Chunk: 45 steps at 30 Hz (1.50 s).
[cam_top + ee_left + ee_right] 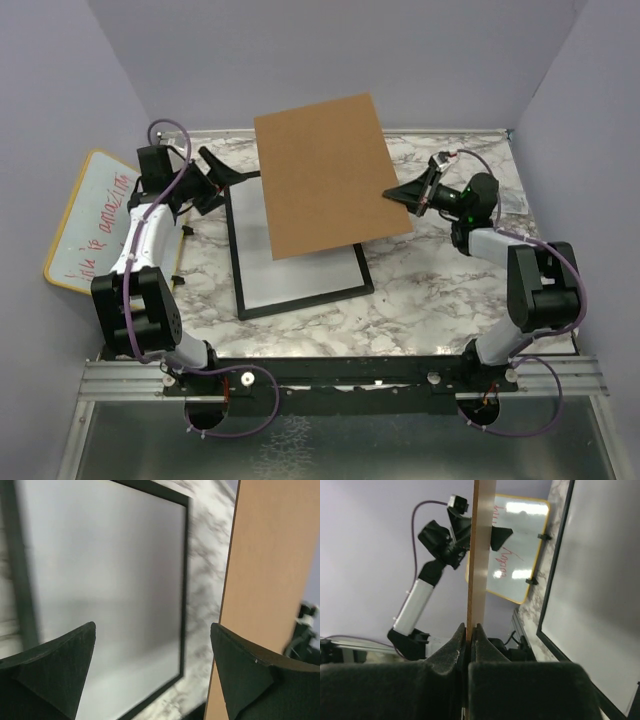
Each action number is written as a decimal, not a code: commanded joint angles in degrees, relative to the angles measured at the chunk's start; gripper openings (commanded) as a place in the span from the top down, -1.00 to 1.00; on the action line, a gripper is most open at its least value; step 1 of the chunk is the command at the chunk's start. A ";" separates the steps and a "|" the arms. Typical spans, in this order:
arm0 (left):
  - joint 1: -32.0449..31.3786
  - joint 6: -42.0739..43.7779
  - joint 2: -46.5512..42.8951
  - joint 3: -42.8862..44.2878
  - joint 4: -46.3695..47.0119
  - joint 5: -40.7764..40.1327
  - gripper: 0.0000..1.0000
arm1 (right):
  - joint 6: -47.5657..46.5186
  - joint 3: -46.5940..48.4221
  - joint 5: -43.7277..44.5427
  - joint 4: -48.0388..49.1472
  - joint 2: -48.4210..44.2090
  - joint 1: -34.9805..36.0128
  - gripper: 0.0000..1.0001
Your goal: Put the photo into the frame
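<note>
The thin black frame [305, 303] lies flat on the marble table with a plain white sheet [290, 270] inside it. I cannot tell whether that sheet is the photo; no printed side shows. A brown backing board [330, 175] hangs tilted above the frame's far half. My right gripper [400, 193] is shut on the board's right edge, and the right wrist view shows the board edge-on [482, 545] pinched between the jaws [470, 630]. My left gripper [225, 185] stands open beside the board's left edge and holds nothing. Its wrist view looks between its fingers [152, 630] at the frame [184, 580] and the board [270, 555].
A yellow-rimmed whiteboard [90, 220] with red writing leans off the table's left edge, and it also appears behind the board in the right wrist view [520, 540]. Purple walls close in the back and both sides. The arm bases sit on a metal rail [340, 378] at the near edge.
</note>
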 commanded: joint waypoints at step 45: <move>3.31 7.82 16.29 -10.33 -0.37 -24.16 0.15 | -24.95 -7.63 18.59 -7.11 10.84 18.64 0.99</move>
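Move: The right hand grips the backing board by its right edge, the board's middle about 13 cm to the left and 4 cm ahead at hand height. The frame it is going to, with the white photo back inside, has its middle roughly 22 cm left, 2 cm ahead and 24 cm below. From the empty left hand the frame's middle lies some 12 cm right, 3 cm back and 20 cm below; its left bar is about 5 cm left and 2 cm back, equally low. Down and to the left, the right hand brings the pinched board onto the frame, sinking about 16 cm and easing back a little while its fingers tip downward so the board's left side leads. The left hand swings left clear of the board, then drops some 18 cm to beside the frame's left bar, tipping its fingers steeper down and closing them to about half open. ##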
